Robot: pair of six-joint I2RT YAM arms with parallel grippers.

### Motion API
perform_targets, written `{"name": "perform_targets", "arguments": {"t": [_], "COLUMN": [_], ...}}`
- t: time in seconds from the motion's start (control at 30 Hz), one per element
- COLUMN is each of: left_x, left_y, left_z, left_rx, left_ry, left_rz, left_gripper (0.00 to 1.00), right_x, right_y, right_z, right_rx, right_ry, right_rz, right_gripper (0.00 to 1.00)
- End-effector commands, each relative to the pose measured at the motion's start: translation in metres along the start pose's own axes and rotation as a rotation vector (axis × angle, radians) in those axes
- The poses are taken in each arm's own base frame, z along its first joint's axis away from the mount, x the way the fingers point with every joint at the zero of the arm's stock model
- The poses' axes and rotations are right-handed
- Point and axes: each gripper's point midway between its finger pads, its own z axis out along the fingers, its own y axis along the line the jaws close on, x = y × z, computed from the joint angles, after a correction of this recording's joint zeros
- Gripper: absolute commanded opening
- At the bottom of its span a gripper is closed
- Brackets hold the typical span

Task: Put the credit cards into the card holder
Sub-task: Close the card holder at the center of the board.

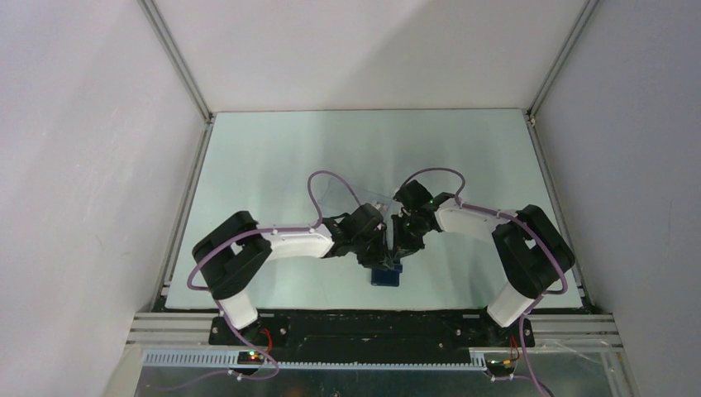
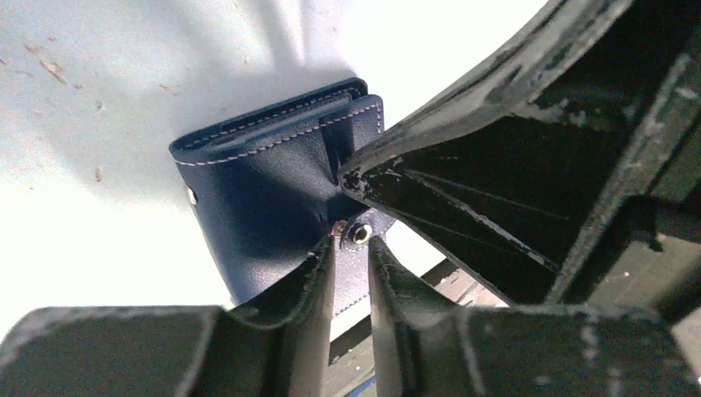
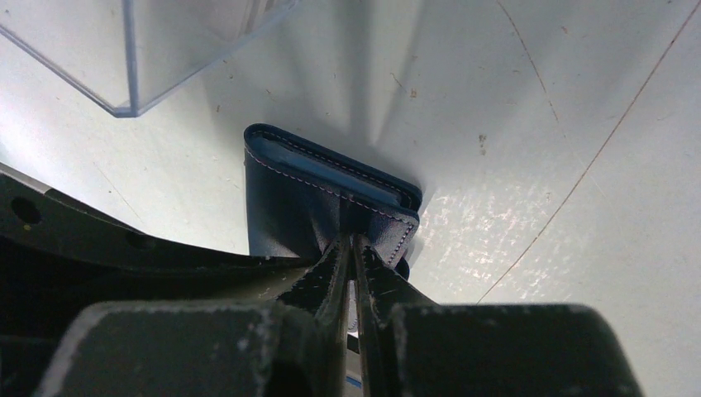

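Note:
The card holder (image 1: 386, 277) is a dark navy folded wallet lying flat near the table's front middle. In the left wrist view my left gripper (image 2: 354, 244) has its fingers close on either side of the snap tab of the card holder (image 2: 264, 190), and the tab fills the narrow gap. My right gripper (image 3: 354, 240) is shut on the stitched flap edge of the card holder (image 3: 306, 198). Both grippers (image 1: 382, 252) (image 1: 398, 251) meet above it. A see-through plastic box lies behind it, faintly visible from above (image 1: 357, 196).
The right gripper's dark finger (image 2: 512, 182) fills the right side of the left wrist view, touching the wallet. The table's front edge and metal rail (image 1: 372, 318) run just below the wallet. Grey walls enclose the table on three sides.

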Motion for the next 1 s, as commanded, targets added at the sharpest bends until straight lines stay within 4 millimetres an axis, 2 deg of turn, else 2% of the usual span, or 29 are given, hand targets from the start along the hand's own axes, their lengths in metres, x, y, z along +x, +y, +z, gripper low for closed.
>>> {"name": "perform_targets", "arguments": {"t": [0.0,0.27,0.33,0.53,0.77,0.97], "left_x": [-0.003,-0.005,-0.006,-0.009,-0.015,-0.019], "left_y": [0.009,0.007,0.005,0.001,-0.001,-0.002], "left_z": [0.006,0.011,0.01,0.007,-0.006,-0.011], "left_rx": [-0.049,-0.044,-0.034,-0.018,-0.011,-0.018], "left_ry": [-0.006,0.001,-0.003,-0.016,-0.062,-0.083], "left_rz": [0.007,0.013,0.015,0.022,0.036,0.055], "left_gripper": [0.25,0.31,0.29,0.01,0.0,0.0], "right_x": [0.017,0.018,0.018,0.019,0.018,0.015], "right_y": [-0.052,-0.051,-0.05,-0.05,-0.048,-0.038], "right_z": [0.008,0.009,0.009,0.01,0.008,0.002], "right_rx": [0.225,0.221,0.218,0.219,0.207,0.143], "right_ry": [0.038,0.045,0.044,0.049,0.044,0.039], "right_rz": [-0.027,-0.032,-0.033,-0.034,-0.032,-0.019], "right_gripper": [0.1,0.1,0.1,0.1,0.1,0.1]}}
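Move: The snap strap on the card holder's right edge is right at the left fingertips, barely 1 cm below, with the holder's middle about 2 cm left and 1 cm back of them. The clear box lies some 17 cm ahead and 9 cm left of the left hand. From the right hand, whose tips rest on the holder, the strap is about 3 cm back and 1 cm right, and the holder's middle 3 cm back and 2 cm left. The left fingers close fully at the strap, edging about 0.5 cm forward, while the right tips keep holding the holder. ##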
